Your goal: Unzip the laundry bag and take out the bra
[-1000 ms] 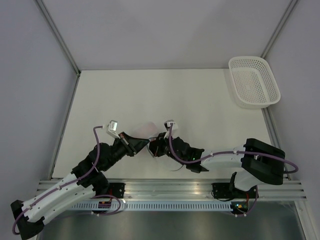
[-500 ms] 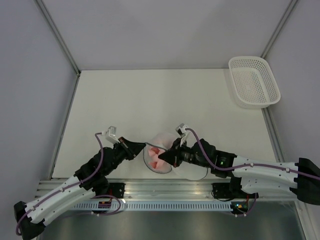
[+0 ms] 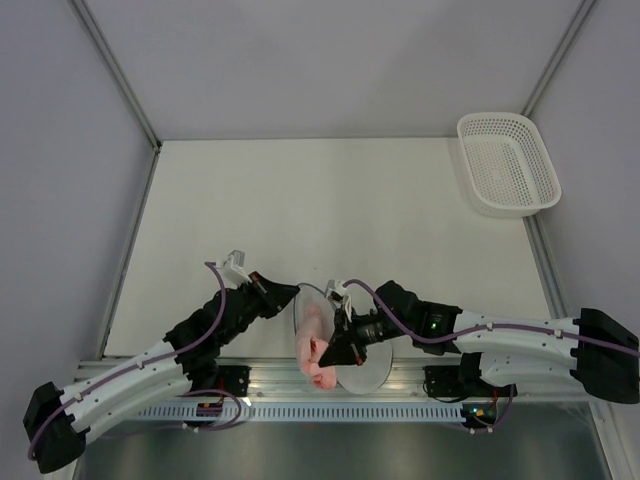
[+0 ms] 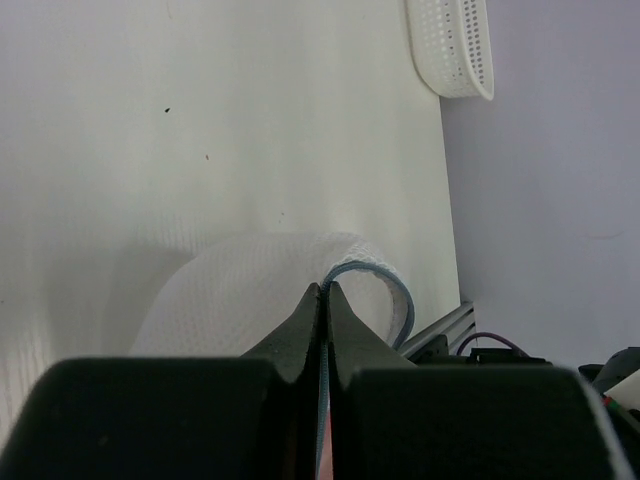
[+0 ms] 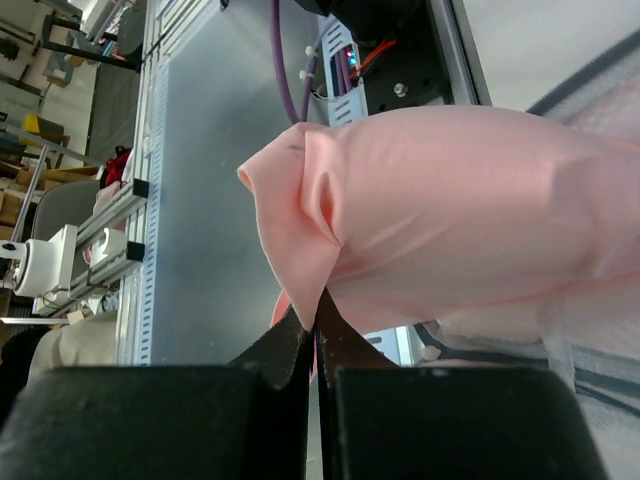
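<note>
The white mesh laundry bag (image 3: 352, 345) lies open at the table's near edge, its grey zipper rim standing up. My left gripper (image 3: 292, 293) is shut on that rim, which shows between the jaws in the left wrist view (image 4: 325, 290), with the mesh (image 4: 240, 290) behind. My right gripper (image 3: 332, 352) is shut on the salmon-pink bra (image 3: 318, 350) and holds it over the front rail, at the bag's near-left side. In the right wrist view (image 5: 316, 318) the bra (image 5: 450, 220) spans the middle and right of the frame above the jaws.
A white perforated plastic basket (image 3: 507, 165) stands at the far right corner of the table; it also shows in the left wrist view (image 4: 455, 45). The aluminium front rail (image 3: 400, 385) runs along the near edge under the bra.
My right gripper has pulled the bra toward the near edge, out over the front rail. The left gripper kept its hold on the rim and moved lower.
</note>
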Action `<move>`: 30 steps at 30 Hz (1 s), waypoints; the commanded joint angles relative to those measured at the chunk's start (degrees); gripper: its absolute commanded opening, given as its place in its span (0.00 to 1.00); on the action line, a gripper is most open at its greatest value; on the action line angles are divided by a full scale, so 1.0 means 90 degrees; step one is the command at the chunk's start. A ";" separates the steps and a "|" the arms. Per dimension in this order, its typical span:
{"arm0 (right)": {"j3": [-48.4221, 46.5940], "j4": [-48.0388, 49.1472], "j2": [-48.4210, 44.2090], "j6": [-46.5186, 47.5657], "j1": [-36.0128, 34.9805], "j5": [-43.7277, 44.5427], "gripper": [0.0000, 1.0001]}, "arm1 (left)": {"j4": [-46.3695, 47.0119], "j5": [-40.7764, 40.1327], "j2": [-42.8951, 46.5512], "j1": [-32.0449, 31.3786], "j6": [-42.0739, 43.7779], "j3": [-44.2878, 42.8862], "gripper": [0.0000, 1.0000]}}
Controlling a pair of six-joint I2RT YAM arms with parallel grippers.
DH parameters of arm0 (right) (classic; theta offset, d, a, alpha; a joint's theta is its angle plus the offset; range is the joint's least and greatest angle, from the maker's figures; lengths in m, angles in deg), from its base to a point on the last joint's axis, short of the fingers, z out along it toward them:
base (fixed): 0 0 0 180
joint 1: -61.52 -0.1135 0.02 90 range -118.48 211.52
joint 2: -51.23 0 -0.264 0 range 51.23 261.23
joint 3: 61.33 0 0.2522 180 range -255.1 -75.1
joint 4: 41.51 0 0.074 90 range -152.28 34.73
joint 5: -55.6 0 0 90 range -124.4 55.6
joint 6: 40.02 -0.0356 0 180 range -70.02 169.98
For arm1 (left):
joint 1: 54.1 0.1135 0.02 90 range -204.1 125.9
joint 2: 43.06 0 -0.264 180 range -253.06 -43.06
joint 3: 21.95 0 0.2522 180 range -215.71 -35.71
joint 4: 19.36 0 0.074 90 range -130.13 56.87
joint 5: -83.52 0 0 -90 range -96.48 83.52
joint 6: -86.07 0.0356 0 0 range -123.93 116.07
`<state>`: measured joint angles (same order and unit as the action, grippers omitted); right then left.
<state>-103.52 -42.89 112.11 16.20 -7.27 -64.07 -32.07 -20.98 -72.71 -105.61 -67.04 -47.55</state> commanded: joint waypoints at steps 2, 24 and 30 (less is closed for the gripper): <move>-0.0141 0.1289 0.0042 0.0247 -0.0022 -0.0251 0.00 | 0.0936 0.0273 -0.0367 0.0000 -0.0321 -0.0043 0.02; -0.4369 -0.2674 -0.0556 0.1917 0.1324 0.9653 0.00 | 0.0908 0.0791 -0.0036 0.0000 -0.0127 0.0690 0.02; -0.5581 -0.3456 0.0596 0.1391 0.3373 0.8836 0.00 | 0.0752 0.0918 0.0256 0.0000 -0.0097 0.0680 0.02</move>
<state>-150.05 -68.55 113.67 29.93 15.96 14.51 -25.77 -14.58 -71.99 -105.61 -68.07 -41.80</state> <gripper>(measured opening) 0.010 0.027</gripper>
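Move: The right hand already pinches the bra, whose middle lies about 3 cm left and 2 cm ahead, with its far part still in the laundry bag. The white basket is roughly 57 cm ahead, 53 cm right and 11 cm below. The bag's middle is about 4 cm ahead, 2 cm right and 8 cm below. From the left hand, pinching the bag's rim, the basket is some 42 cm ahead, 61 cm right and 8 cm down. Slowly at first, then fast, the right hand rises and sweeps forward and right towards the basket, about 30 cm forward and 26 cm up, keeping its pinch and drawing the bra from the bag. Its wrist turns clockwise nearly 100 degrees, from pointing left to pointing forward. The left hand keeps hold of the rim, easing 1 cm right, then 2 cm back and down. ##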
